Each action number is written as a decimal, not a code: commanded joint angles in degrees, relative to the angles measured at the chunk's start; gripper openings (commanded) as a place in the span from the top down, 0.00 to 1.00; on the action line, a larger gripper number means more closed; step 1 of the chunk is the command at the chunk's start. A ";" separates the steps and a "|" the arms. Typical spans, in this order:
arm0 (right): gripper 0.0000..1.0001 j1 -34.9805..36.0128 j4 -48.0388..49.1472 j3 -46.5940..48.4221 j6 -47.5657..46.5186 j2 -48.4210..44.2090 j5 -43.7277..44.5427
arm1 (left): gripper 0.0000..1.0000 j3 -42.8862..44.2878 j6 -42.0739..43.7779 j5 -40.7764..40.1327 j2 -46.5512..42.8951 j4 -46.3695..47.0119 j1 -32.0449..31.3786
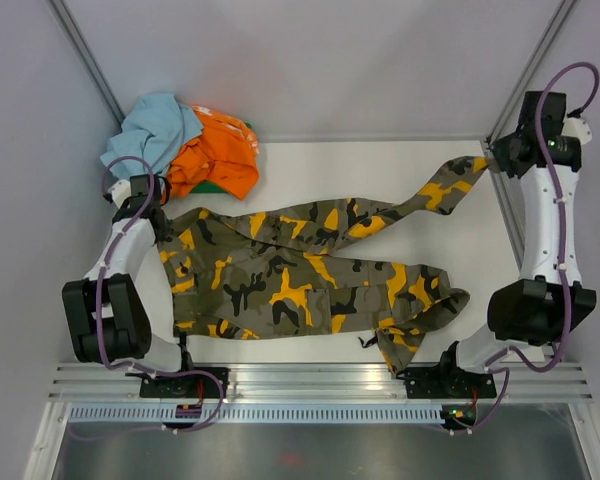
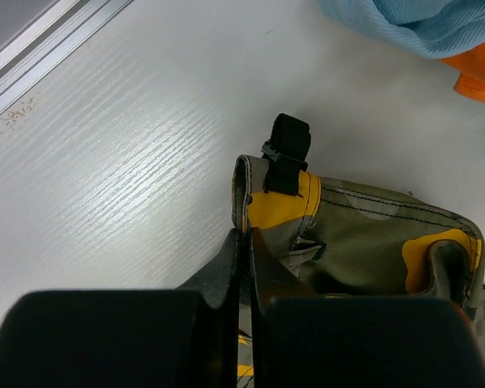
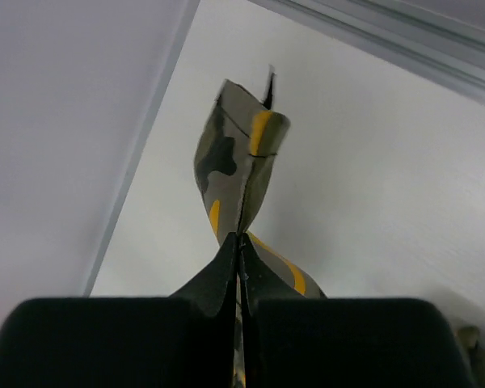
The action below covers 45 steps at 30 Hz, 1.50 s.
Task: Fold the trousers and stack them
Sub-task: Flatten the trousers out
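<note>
The camouflage trousers [image 1: 300, 270] lie spread across the white table, waist at the left, legs running right. My left gripper [image 1: 162, 222] is shut on the waistband corner [image 2: 263, 202], where a black strap with a buckle [image 2: 287, 153] sticks up. My right gripper [image 1: 492, 165] is shut on the hem of the far leg [image 3: 238, 162], stretched out toward the back right corner. In the right wrist view that hem hangs twisted above the fingers. The near leg ends bunched near the right arm's base [image 1: 420, 325].
A pile of other clothes sits at the back left: a light blue garment [image 1: 155, 130] and an orange one [image 1: 218, 155], with blue cloth [image 2: 412, 24] close behind the waistband. Grey walls enclose the table; a metal rail [image 1: 300, 385] runs along the near edge.
</note>
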 commanded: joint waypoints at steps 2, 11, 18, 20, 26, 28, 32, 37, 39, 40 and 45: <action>1.00 -0.19 -22.73 19.53 10.22 2.76 1.24 | 0.98 3.36 4.25 0.01 1.27 1.92 0.65; 1.00 0.17 -5.56 -3.69 -0.31 -22.41 11.78 | 0.98 4.50 7.32 0.62 0.04 0.25 0.65; 1.00 0.17 -14.78 2.32 -8.67 -1.56 5.30 | 0.98 1.18 7.07 1.77 -0.30 -2.56 0.65; 1.00 0.17 -17.68 7.22 -7.46 4.43 4.40 | 0.98 -1.46 6.89 1.59 -3.11 -1.07 0.65; 1.00 0.25 -11.02 3.94 2.38 -3.01 4.21 | 0.98 -4.64 10.75 2.55 -5.85 0.60 0.65; 1.00 0.25 -8.04 -0.72 4.50 -7.13 8.69 | 0.98 -4.20 12.59 4.22 -5.41 2.01 0.65; 1.00 -0.18 -3.29 -13.80 0.40 -6.29 14.25 | 0.98 -2.89 12.69 6.77 -2.87 3.16 0.65; 1.00 -1.42 0.41 -15.42 -9.00 8.64 4.68 | 0.98 -2.27 12.16 7.92 -1.54 3.42 0.56; 1.00 -1.42 3.29 -14.54 -12.00 13.90 -0.31 | 0.98 -2.18 12.33 7.92 -2.33 2.90 0.47; 1.00 -1.42 4.27 -14.80 -13.93 14.72 -2.70 | 0.98 -2.27 12.42 8.01 -3.64 2.46 0.39; 0.63 -0.80 9.38 -17.44 -15.70 8.77 -12.90 | 0.97 -3.67 12.60 9.50 -7.08 2.01 -0.05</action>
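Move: The right hand, holding one trouser leg's end aloft, is taking it to bare table about 4 cm back, 1 cm left and 25 cm below. The crumpled leg lies roughly 22 cm back and 10 cm left of the hand, the trousers' body some 15 cm back and 46 cm left, both about 25 cm below. From the left hand, that bare spot is around 73 cm right, 2 cm ahead and 7 cm below. Right hand shakes the leg back and forth, then sinks 24 cm, opening partway near the table; left keeps hold. ##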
